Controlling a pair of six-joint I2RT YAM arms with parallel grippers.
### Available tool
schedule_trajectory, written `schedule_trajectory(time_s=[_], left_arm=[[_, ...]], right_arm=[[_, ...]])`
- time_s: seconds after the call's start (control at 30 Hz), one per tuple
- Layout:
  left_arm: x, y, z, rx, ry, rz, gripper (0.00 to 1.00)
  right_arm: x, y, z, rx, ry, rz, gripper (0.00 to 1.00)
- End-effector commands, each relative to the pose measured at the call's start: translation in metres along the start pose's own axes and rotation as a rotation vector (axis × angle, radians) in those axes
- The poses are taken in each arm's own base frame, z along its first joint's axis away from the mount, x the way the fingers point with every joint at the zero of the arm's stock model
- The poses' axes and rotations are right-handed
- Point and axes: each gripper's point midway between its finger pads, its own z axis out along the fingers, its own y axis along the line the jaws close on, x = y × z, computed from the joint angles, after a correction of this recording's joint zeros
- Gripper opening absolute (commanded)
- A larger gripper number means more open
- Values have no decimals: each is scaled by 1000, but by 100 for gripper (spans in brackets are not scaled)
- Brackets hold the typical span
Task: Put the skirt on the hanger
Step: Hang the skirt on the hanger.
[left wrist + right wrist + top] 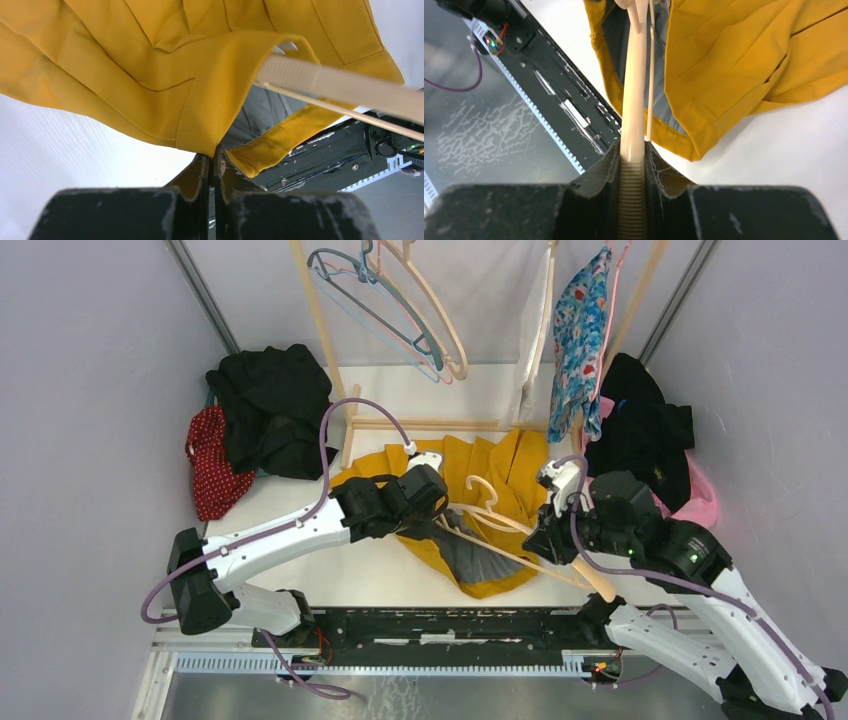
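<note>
The yellow skirt (500,465) with grey lining lies bunched at the table's middle. My left gripper (440,502) is shut on the skirt's waistband edge (200,125), its jaws pinching the fabric at the tips (213,152). The cream hanger (500,525) lies across the skirt, with one arm (340,85) reaching into the waistband opening. Its other, ribbed arm end (635,90) sits clamped in my right gripper (633,150), which is to the right of the skirt (734,55) in the top view (545,535).
A wooden rack (330,340) at the back carries several spare hangers (400,310) and a floral garment (580,330). Black clothes (270,405) and a red garment (210,470) lie back left. Black and pink clothes (645,435) lie back right. A black rail (450,625) runs along the near edge.
</note>
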Motion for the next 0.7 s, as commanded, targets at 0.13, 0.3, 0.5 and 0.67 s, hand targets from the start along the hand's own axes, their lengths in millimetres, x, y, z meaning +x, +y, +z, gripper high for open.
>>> schedule_trajectory(time_s=[0.13, 0.3, 0.5, 0.67], left_arm=[[-28, -9, -29, 76, -82, -5, 3], [-28, -13, -32, 106, -78, -8, 3], [-23, -20, -40, 179, -79, -20, 3], [-11, -20, -39, 214, -67, -32, 3]], right_arm=[[3, 14, 38, -6, -102, -87, 2], [4, 22, 61, 45, -177, -133, 2], [12, 35, 84, 97, -248, -164, 2], [22, 45, 100, 111, -277, -160, 2]])
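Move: Ahead and to the left of the right hand, which holds the hanger by one shoulder, the skirt's waistband opening lies about 6 cm farther out, 11 cm left and 15 cm lower. The hanger's leading end, at that opening, is some 8 cm ahead, 14 cm left and 10 cm below. The left hand already pinches the waistband edge 6 cm ahead, 17 cm left and 10 cm below the right hand; from the left hand, the opening is level fore and aft, 6 cm right and 5 cm lower. Feeding the hanger's leading shoulder deeper into the skirt's waistband, the right hand keeps its grip and drives down about 8 cm while sweeping 7 cm left towards the left hand; its fingers tip up some 15 degrees, flattening the hanger's slope. The left hand keeps the waistband edge pinched and raises it 2 to 3 cm, easing slightly back. ##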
